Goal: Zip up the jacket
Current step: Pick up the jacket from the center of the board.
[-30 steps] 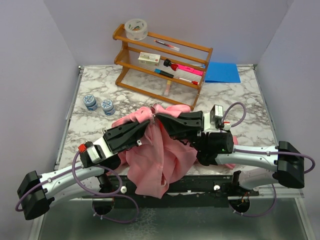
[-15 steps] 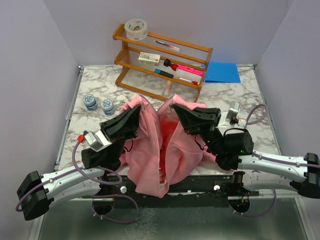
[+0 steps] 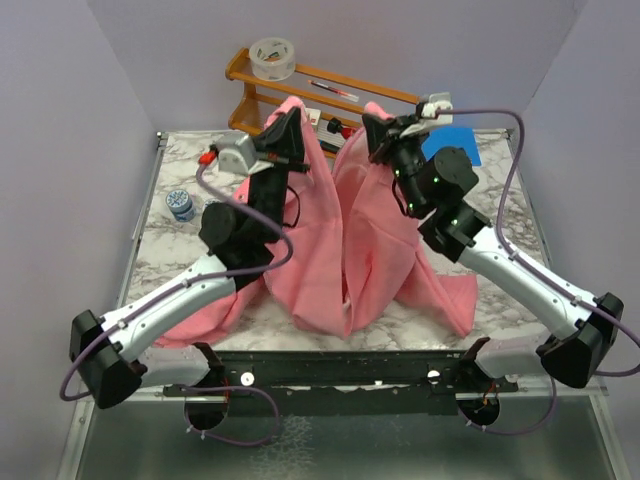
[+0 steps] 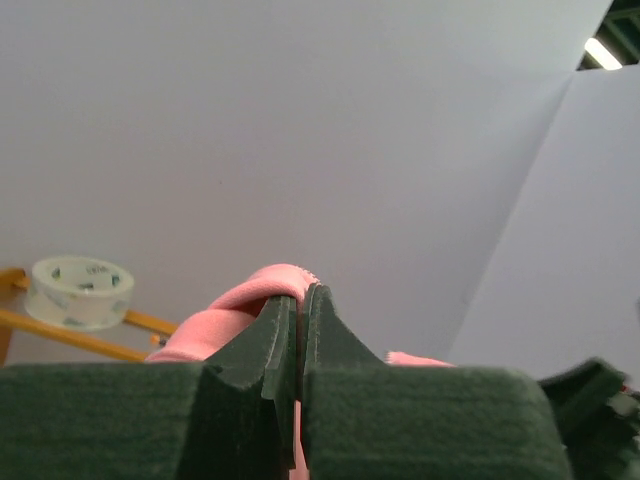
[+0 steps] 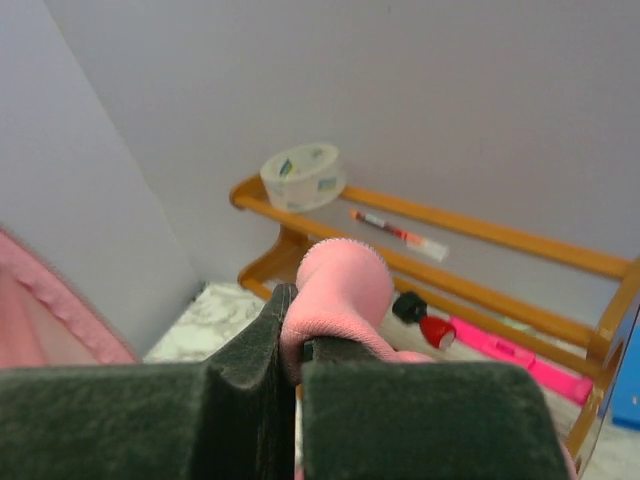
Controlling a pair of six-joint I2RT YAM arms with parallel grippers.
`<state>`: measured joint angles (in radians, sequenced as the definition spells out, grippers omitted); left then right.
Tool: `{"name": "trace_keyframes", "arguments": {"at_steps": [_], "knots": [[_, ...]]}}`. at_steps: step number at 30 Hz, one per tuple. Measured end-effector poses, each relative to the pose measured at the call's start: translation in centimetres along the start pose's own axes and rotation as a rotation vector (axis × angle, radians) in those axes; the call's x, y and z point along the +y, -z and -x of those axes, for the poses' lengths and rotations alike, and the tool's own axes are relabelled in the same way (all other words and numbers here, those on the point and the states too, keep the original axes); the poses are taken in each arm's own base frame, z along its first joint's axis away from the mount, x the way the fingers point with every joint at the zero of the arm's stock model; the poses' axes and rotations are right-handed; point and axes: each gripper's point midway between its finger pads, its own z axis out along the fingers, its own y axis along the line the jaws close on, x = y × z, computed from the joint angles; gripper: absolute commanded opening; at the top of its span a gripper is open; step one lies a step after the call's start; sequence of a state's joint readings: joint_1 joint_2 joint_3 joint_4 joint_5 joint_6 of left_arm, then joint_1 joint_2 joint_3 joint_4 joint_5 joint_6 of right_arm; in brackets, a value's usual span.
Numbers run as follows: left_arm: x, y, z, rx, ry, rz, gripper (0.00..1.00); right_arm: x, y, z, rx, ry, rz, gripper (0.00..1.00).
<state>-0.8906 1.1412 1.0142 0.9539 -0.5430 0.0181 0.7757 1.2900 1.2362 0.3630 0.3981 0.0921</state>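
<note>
The pink fleece jacket (image 3: 345,240) hangs open between both arms, lifted high above the marble table, its lower part and sleeves draping to the table. My left gripper (image 3: 292,112) is shut on the jacket's upper left edge; pink fabric (image 4: 255,300) bulges over its tips (image 4: 300,300). My right gripper (image 3: 372,122) is shut on the upper right edge, where a fold of fleece (image 5: 340,285) curls out between its fingers (image 5: 298,310). The two front halves hang apart with a gap down the middle. The zipper cannot be made out.
A wooden rack (image 3: 395,98) with a tape roll (image 3: 272,58), pens and markers stands at the back, right behind the raised grippers. A blue folder (image 3: 462,140) lies back right. A small round jar (image 3: 181,204) sits at the left.
Both arms have swung toward the back, bringing the jacket from a bunched heap near the front edge into a hanging spread. The grippers have moved apart.
</note>
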Motion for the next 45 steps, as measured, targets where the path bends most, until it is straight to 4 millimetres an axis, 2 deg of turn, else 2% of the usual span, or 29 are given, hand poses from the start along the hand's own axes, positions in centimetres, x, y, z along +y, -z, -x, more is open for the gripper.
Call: {"name": "trace_keyframes", "arguments": {"at_steps": [4, 7, 9, 11, 13, 14, 16, 18, 21, 22, 23, 24, 25, 27, 30, 35, 38, 44, 45], "knots": [[1.2, -5.4, -0.5, 0.007, -0.065, 0.026, 0.00, -0.7, -2.7, 5.3, -0.088, 0.019, 0.009, 0.00], [2.2, -8.7, 0.1, -0.002, -0.079, 0.021, 0.00, -1.1, -2.9, 8.9, -0.164, 0.044, 0.032, 0.00], [2.0, -9.3, 0.2, 0.010, -0.063, -0.007, 0.00, -0.8, -2.3, 9.9, -0.184, 0.048, 0.064, 0.00], [1.4, -8.6, -0.5, 0.049, -0.017, -0.048, 0.00, -0.4, -1.0, 9.1, -0.161, 0.027, 0.105, 0.00], [1.4, -6.8, -2.2, 0.109, 0.029, -0.071, 0.00, -0.3, 0.8, 6.9, -0.103, -0.018, 0.142, 0.00], [1.6, -5.3, -3.4, 0.150, 0.065, -0.079, 0.00, -0.2, 2.0, 5.0, -0.062, -0.050, 0.164, 0.00], [3.2, -0.2, -7.7, 0.281, 0.142, -0.070, 0.00, -0.3, 5.0, -0.2, 0.057, -0.145, 0.201, 0.00], [4.7, 4.7, -12.1, 0.412, 0.200, -0.041, 0.00, -0.5, 8.3, -6.7, 0.205, -0.259, 0.219, 0.00], [7.2, 15.5, -20.1, 0.687, 0.290, 0.033, 0.00, -1.3, 14.0, -17.8, 0.489, -0.414, 0.187, 0.00], [8.0, 20.2, -22.8, 0.804, 0.308, 0.063, 0.00, -1.7, 16.1, -21.1, 0.584, -0.453, 0.165, 0.00], [8.3, 23.5, -24.4, 0.882, 0.328, 0.085, 0.00, -2.0, 18.0, -23.7, 0.665, -0.487, 0.140, 0.00], [8.7, 27.0, -25.7, 0.967, 0.341, 0.103, 0.00, -2.3, 19.7, -25.6, 0.729, -0.517, 0.122, 0.00], [8.8, 29.3, -26.3, 1.023, 0.350, 0.110, 0.05, -2.4, 21.0, -26.9, 0.778, -0.543, 0.107, 0.00], [9.0, 32.2, -26.8, 1.080, 0.387, 0.135, 0.14, -2.3, 22.3, -27.8, 0.825, -0.582, 0.100, 0.00], [8.9, 32.8, -26.3, 1.074, 0.450, 0.150, 0.30, -1.7, 22.3, -27.5, 0.826, -0.611, 0.126, 0.00], [8.1, 32.0, -25.3, 1.040, 0.506, 0.140, 0.47, -1.2, 22.2, -27.6, 0.835, -0.637, 0.141, 0.00], [8.3, 32.4, -25.5, 1.060, 0.490, 0.143, 0.60, -1.0, 22.1, -27.7, 0.837, -0.648, 0.146, 0.00], [8.8, 33.2, -26.1, 1.158, 0.405, 0.183, 0.96, -1.0, 22.1, -27.8, 0.838, -0.649, 0.149, 0.00], [8.8, 33.1, -26.1, 1.177, 0.386, 0.191, 0.98, -1.0, 22.1, -27.8, 0.838, -0.649, 0.149, 0.00]]}}
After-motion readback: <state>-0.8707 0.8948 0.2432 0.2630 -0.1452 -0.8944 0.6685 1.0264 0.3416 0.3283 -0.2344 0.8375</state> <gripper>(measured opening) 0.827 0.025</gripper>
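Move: Both my hands already hold the jacket up by its front edges, the cloth hanging below them. My left hand's lay-down spot on the board's near middle is about 9 cm back, 3 cm right and 46 cm down. The wooden rack stands some 18 cm ahead and 3 cm right of that hand, a jar 8 cm ahead and 29 cm left. For my right hand the spot is about 14 cm back, straight below, 39 cm down, with the rack 11 cm ahead and 10 cm left. I flick the jacket up 5 to 10 cm, my left hand also reaching towards the rack, then whip both hands down over 40 cm and back towards my base, fingers tipping steeply down. Low over the board my left fingers open wide and let go of their edge; my right keeps pinching its zipper edge. ##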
